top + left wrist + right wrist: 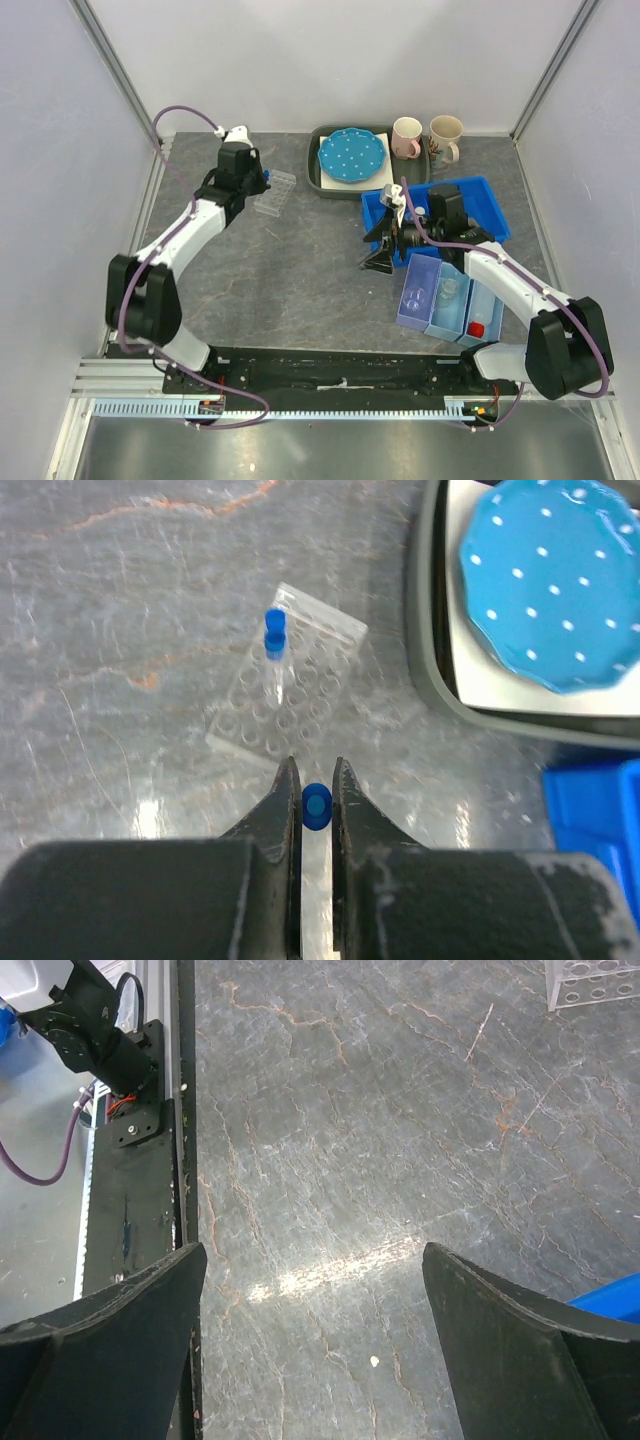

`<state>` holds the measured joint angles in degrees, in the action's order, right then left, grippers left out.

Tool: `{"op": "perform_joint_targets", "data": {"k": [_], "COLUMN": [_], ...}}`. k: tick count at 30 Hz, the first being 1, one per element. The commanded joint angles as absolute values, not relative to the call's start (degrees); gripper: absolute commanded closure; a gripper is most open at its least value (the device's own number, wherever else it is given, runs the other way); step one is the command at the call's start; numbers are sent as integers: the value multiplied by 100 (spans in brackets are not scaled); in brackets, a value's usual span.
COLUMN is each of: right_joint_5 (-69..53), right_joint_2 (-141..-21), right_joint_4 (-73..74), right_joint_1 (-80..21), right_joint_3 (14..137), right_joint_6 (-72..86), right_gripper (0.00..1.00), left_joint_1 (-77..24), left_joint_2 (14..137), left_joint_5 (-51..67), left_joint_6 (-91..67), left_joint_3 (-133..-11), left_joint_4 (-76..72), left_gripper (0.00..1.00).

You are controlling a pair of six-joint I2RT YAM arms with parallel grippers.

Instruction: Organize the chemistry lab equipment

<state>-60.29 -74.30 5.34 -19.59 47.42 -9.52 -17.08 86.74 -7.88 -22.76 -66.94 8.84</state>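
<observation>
My left gripper (315, 765) is shut on a blue-capped tube (317, 807), held just short of the clear test-tube rack (300, 695). Another blue-capped tube (274, 645) stands in a far-left hole of that rack. From above, the left gripper (262, 180) hovers at the left end of the rack (275, 192). My right gripper (375, 248) hangs open over bare table left of the blue bin (490, 205), with nothing between its fingers (480, 1300). Clear glass flasks (418, 293) lie in a lavender box, and a red-capped bottle (477, 328) lies in a light blue one.
A dark tray (318, 175) at the back holds a blue dotted plate (351, 155). Two mugs (407, 137) stand to its right. The small boxes (447, 305) sit in front of the blue bin. The rack's corner (590, 985) shows far off in the right wrist view.
</observation>
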Motion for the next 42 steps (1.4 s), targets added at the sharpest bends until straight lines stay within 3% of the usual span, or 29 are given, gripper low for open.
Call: {"op": "perform_joint_targets", "data": {"k": [1,13,42], "right_joint_5": [-6029,-5985,-6091], "right_joint_2": [-7251,-7233,-7251], "right_joint_4": [545,633,712], "right_joint_1": [-1925,-1898,-1819], "right_joint_3": [4931,4948,4975], "right_joint_6": [-1274,-1441,-1494], "right_gripper": [4,2,2], "left_joint_1": [-1652,-1459,-1441], "left_joint_2": [9473,10801,11399], "left_joint_5": [-1493,-1512,-1406], "left_joint_6": [-1670,-1775,-1969], "left_joint_3": [-7443,-8498,-8569], "left_joint_4": [316,729,1142], "left_gripper": [98,98,98]}}
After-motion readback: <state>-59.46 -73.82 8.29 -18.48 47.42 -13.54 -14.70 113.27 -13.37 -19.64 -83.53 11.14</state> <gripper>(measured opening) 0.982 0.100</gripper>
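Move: The left hand already holds a blue-capped tube. The tube rack lies nearly straight ahead of it, its middle about 11 cm out and 16 cm below, with two blue-capped tubes standing in it some 12 cm ahead, a centimetre left and 14 cm down. The grey tray is roughly 20 cm ahead and 27 cm to the right, 18 cm down. From the right hand, the rack is about 27 cm ahead and 28 cm left, 16 cm below. Still pinching the tube by its blue cap, the left hand carries it forward about 8 cm towards the rack, sinking as it goes, then drops almost straight down over the rack's near part, just short of the two standing tubes. It descends some 10 cm in all, with a brief slowing near the end. The fingers tip about 10 degrees further down and keep their hold. ##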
